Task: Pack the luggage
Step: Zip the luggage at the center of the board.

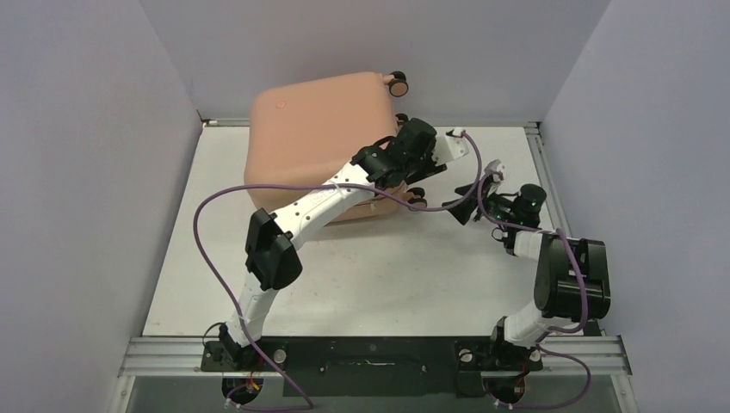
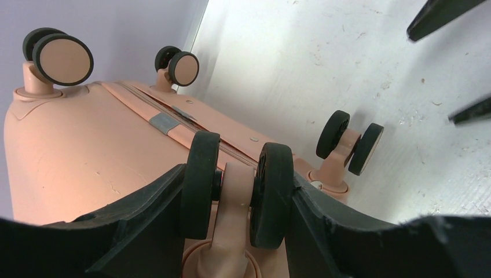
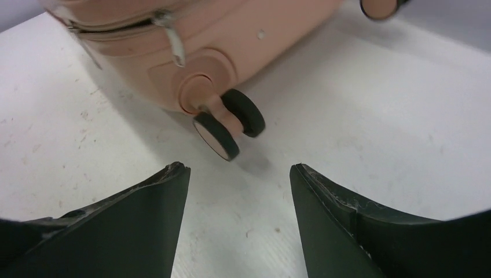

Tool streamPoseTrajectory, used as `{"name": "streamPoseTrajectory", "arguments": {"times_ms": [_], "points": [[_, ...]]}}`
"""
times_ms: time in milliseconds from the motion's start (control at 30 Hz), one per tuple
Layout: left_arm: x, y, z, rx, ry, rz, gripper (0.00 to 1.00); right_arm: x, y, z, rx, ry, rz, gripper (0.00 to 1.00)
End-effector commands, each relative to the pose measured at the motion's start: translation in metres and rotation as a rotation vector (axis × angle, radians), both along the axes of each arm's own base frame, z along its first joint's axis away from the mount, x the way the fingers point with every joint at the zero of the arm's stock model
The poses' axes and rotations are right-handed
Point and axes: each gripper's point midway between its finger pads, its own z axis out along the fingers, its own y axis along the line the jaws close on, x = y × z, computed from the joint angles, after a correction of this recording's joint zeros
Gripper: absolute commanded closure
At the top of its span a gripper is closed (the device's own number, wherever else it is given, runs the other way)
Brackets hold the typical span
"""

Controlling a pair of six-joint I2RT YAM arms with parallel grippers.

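The luggage, a closed peach-pink hard-shell suitcase, lies tilted at the back of the white table, its wheeled end toward the right. My left gripper is shut on one of its twin wheels. Both fingers press the black tyres from outside, the left gripper straddling the peach caster stem. My right gripper hovers open just right of the case. In the right wrist view the right gripper holds nothing and faces another twin wheel a short way ahead. The zipper pull hangs on the luggage.
The table is boxed in by grey walls on the left, right and back. A metal rail runs along the near edge by the arm bases. One far wheel of the case sticks up near the back wall.
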Motion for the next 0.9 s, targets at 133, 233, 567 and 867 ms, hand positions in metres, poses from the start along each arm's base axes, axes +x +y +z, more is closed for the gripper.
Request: {"name": "streamPoseTrajectory", "arguments": {"times_ms": [133, 233, 567, 867], "points": [[0.005, 0.072, 0.237, -0.518, -0.376, 0.221, 1.0, -0.008, 0.072, 0.061, -0.025, -0.465, 0.196, 0.35], [0.005, 0.071, 0.237, -0.522, -0.373, 0.219, 1.0, -0.019, 0.093, 0.06, -0.029, -0.593, 0.228, 0.32], [0.005, 0.07, 0.237, -0.527, -0.372, 0.217, 1.0, 0.0, 0.123, 0.061, 0.127, -0.559, 0.211, 0.34], [0.004, 0.066, 0.232, -0.529, -0.346, 0.206, 1.0, 0.02, 0.133, 0.074, 0.16, -0.59, 0.183, 0.33]]}}
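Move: From the right hand, the aimed-at zipper pull on the suitcase's right side lies roughly 16 cm to the left, 3 cm ahead and 1 cm higher. The lower wheel stands 11 cm left, 3 cm ahead and 5 cm below the hand; the second zipper pull is about 21 cm left and 4 cm back, also 1 cm up. From the left hand, gripping the upper wheel, the aimed-at pull is about 9 cm below, 3 cm back and 3 cm left. Still clamping the upper wheel, the left hand nudges about 1 cm left and settles. The open right hand sweeps some 12 cm left towards the zipper pull, rising about 3 cm, dipping below its starting height, then lifting and easing forward. Its fingers tilt up about 15 degrees and swing slightly counter-clockwise, stopping short of the pull beneath the left gripper. ##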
